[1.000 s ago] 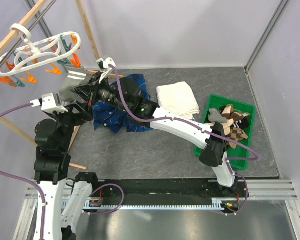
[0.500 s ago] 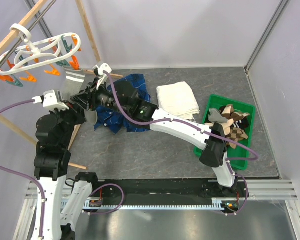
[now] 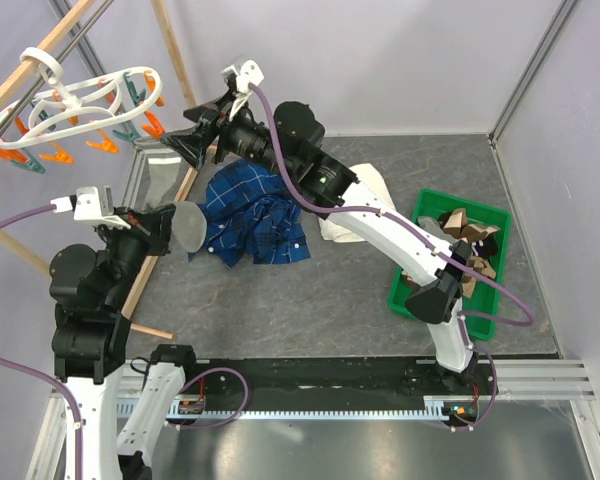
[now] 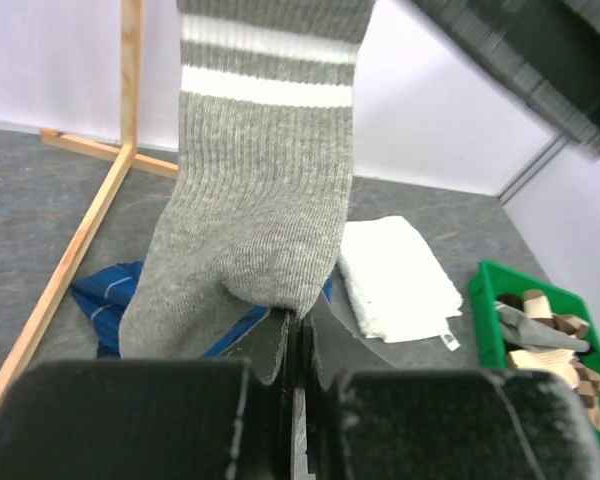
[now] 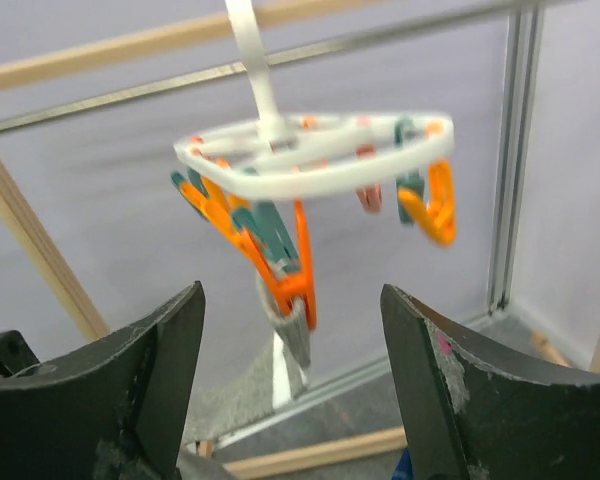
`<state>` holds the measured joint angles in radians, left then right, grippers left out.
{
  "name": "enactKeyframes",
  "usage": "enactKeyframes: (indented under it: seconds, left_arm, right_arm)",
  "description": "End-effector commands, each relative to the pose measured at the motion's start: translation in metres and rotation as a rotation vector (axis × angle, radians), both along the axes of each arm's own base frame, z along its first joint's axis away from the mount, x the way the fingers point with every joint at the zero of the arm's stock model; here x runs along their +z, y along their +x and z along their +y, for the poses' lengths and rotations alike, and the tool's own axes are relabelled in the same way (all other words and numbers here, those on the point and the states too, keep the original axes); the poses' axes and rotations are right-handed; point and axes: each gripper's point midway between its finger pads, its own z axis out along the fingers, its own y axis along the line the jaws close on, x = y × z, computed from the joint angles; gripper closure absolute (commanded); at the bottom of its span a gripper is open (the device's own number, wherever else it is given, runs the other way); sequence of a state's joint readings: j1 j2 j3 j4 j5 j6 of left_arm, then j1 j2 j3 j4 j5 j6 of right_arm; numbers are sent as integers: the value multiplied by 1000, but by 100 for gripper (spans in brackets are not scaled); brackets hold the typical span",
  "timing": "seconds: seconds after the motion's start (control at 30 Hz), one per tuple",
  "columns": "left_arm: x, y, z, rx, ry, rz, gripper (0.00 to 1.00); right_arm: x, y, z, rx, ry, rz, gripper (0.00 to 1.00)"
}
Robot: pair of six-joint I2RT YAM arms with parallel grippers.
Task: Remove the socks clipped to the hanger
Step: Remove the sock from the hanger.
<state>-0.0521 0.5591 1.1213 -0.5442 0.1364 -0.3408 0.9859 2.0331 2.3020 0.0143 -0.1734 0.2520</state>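
The white round hanger (image 3: 80,100) (image 5: 310,160) hangs from the rack at the far left, with orange and teal pins. One orange pin (image 5: 298,275) clips a grey sock with white stripes (image 3: 160,178) (image 4: 260,200) (image 5: 298,345). The sock stretches down from the pin to my left gripper (image 3: 183,228) (image 4: 298,335), which is shut on its lower end. My right gripper (image 3: 168,145) (image 5: 290,292) is open and holds nothing, its fingers apart either side of that pin and a little short of it. Several other socks (image 3: 467,245) lie in the green bin.
A blue plaid shirt (image 3: 250,215) lies on the grey mat under the right arm, with a folded white towel (image 3: 365,200) (image 4: 395,280) beside it. The green bin (image 3: 405,290) (image 4: 485,300) stands at the right. Wooden rack poles (image 3: 170,50) (image 4: 80,230) run along the left.
The left gripper shut on the sock's lower end and rose a little. The right gripper opened, let go and rose towards the pin on the hanger.
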Motion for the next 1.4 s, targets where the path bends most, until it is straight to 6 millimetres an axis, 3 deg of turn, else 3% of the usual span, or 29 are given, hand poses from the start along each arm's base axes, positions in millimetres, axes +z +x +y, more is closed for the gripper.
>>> enactKeyframes:
  seconds: [0.0, 0.13, 0.3, 0.63, 0.7, 0.83, 0.93, 1.03, 1.1, 1.17, 1.23, 1.3, 1.37]
  left_arm:
    - [33, -18, -10, -58, -50, -78, 98]
    - [36, -26, -18, -103, -61, -91, 98]
    - [36, -36, -18, -109, -40, -113, 98]
    - [32, -43, -12, -87, 30, -131, 98]
    - [32, -44, -13, -92, 31, -133, 98]
    - [31, -44, -12, -89, 31, -133, 98]
    - [31, -43, -13, -89, 31, -134, 98]
    - [31, -40, -13, -89, 31, -131, 98]
    - [30, -39, -14, -92, 32, -127, 98]
    - [29, -37, -14, -95, 31, -122, 98]
    - [28, -36, -16, -100, 30, -120, 98]
    - [28, -35, -16, -102, 29, -117, 98]
    - [28, -35, -15, -97, 30, -119, 98]
  right_arm:
    - [35, -22, 6, 71, 64, -151, 21]
    - [45, -34, 14, 132, 129, -182, 21]
    - [34, -29, 26, 39, 117, -192, 21]
    - [36, -26, 38, -9, 175, -220, 20]
    - [35, -27, 41, 0, 179, -235, 24]
    - [37, -28, 45, 14, 190, -265, 46]
    - [41, -27, 45, 4, 196, -280, 53]
    - [37, -24, 46, -2, 186, -278, 51]
    - [36, -22, 46, -9, 180, -286, 41]
    - [36, -19, 45, -17, 180, -289, 38]
    - [37, -18, 44, -18, 183, -288, 44]
    - [39, -18, 43, -18, 190, -292, 57]
    - [41, -16, 41, -19, 199, -292, 58]
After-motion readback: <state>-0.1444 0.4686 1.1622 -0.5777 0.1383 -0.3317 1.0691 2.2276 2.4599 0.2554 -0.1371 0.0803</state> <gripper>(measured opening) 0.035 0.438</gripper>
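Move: The orange clip that holds the grey sock is roughly 7 cm to the right hand's left, about 1 cm back and a touch above it. A teal clip is some 3 cm beyond it to the left and about 2 cm higher; another orange clip hangs about 7 cm farther forward than the first and 3 cm higher. From the left hand, already pinching the sock's lower part, the sock's clip is about 14 cm ahead, 3 cm left and 11 cm up. The right hand, fingers open, hops up about 4 cm and a little back, then sinks again as it reaches some 5 cm left to the orange clip on the sock, rolling about 15 degrees and tipping its fingertips slightly up, and narrows its fingers to about half open around the clip's levers. Meanwhile the left hand keeps the sock pinched and draws it back about 4 cm and up 2 to 3 cm, swinging slightly clockwise, then holds there. ##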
